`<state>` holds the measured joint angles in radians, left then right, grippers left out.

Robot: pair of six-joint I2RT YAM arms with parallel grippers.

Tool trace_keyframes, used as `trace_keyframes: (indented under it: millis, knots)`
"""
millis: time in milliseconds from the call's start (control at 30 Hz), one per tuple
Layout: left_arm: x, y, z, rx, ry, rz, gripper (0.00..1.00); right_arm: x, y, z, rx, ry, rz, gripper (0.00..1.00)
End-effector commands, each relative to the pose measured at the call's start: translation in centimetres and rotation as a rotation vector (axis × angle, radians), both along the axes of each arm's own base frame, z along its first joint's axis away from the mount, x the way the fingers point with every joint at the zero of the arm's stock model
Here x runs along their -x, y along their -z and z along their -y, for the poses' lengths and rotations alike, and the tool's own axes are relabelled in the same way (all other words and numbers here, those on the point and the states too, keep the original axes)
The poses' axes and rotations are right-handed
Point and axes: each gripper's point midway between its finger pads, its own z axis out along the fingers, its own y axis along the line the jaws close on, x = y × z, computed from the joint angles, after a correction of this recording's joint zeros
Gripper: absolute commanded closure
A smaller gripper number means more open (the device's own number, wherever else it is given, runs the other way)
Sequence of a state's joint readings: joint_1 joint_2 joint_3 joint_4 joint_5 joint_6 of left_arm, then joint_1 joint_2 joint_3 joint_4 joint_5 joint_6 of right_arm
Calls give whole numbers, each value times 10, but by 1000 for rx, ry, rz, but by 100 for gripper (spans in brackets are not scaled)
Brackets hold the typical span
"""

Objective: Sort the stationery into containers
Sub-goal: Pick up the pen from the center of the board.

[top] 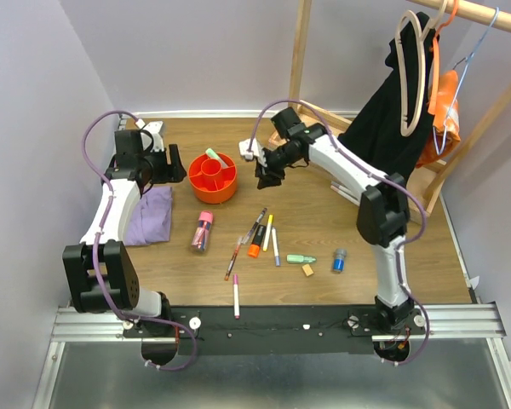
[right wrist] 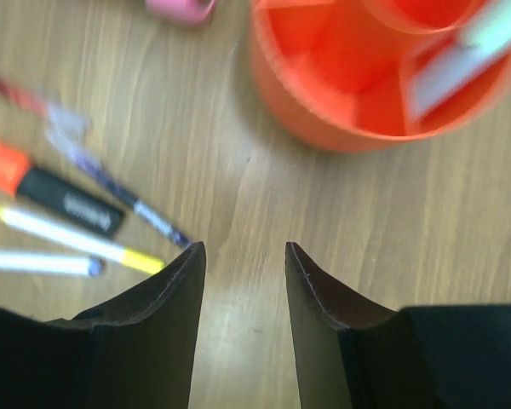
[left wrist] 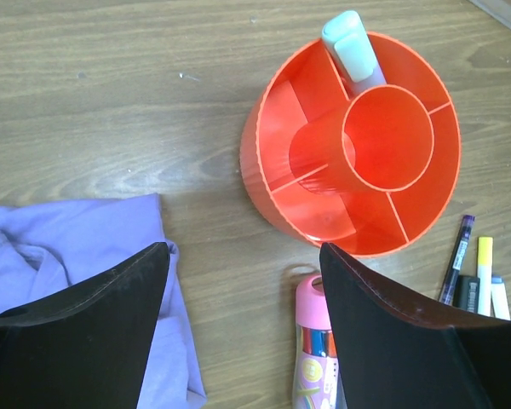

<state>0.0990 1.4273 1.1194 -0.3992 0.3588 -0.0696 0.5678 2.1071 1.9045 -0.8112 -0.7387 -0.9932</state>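
The round orange tub (top: 213,177) stands left of centre with a pale green-capped highlighter (top: 211,155) leaning in one compartment (left wrist: 351,51). My left gripper (top: 175,167) hovers just left of the tub (left wrist: 272,145), open (left wrist: 243,251) over bare wood with nothing between its fingers. My right gripper (top: 266,177) hangs to the tub's right, open and empty (right wrist: 244,249), the tub's wall (right wrist: 298,111) just ahead of it. On the table lie a pink-capped clear tube (top: 203,232), several pens and highlighters (top: 257,234), a pink pen (top: 235,296), a green highlighter (top: 302,258), a tan eraser (top: 307,270) and a blue cylinder (top: 338,260).
A folded purple cloth (top: 149,217) lies under the left arm, beside the left fingers (left wrist: 68,256). A wooden rack (top: 300,51) with a black garment (top: 400,119) and orange item on hangers fills the back right. Pale walls close in on both sides.
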Motion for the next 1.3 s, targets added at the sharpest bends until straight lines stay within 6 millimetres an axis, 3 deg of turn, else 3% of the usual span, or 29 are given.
trace_keyframes:
  millis: [0,67,167,200,233,400,900,1267]
  knots:
    - [0,-4,4,25,17,44,20,58,54,31,328,-464,34,50]
    - [2,-4,3,18,18,53,19,70,65,37,394,-585,84,50]
    - [7,0,5,22,24,58,19,89,68,29,421,-757,213,50]
    - [10,3,6,26,23,53,19,105,79,32,437,-818,207,50]
    - [12,3,6,29,22,47,19,108,82,30,431,-868,251,50]
    - [25,6,6,16,28,26,19,130,86,17,396,-967,287,49]
    - [46,12,9,9,48,40,19,155,107,-16,399,-994,272,49]
    - [50,20,10,19,39,26,19,163,124,-15,447,-1003,220,49]
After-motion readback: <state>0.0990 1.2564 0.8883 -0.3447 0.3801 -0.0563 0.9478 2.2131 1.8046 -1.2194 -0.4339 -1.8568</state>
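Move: The black-and-orange marker, the pen lying nearest below, is about 13 cm back from the right hand, some 2 cm left and 13 cm below. The dark pen's middle is 4 cm farther out and 1 cm left of the marker. The yellow highlighter lies 3 cm right and 3 cm farther out, the red pen 7 cm left and 5 cm nearer. From the left hand the marker is roughly 15 cm back, 26 cm right and 16 cm below. Swing the right gripper back about 16 cm and down some 11 cm towards the marker, quickly at first, then ease in. On the way turn the wrist counter-clockwise by about 55 degrees and steepen the half-open fingers until they straddle the marker's line from above, without closing. Meanwhile draw the open left gripper back 5 cm and slightly down. ##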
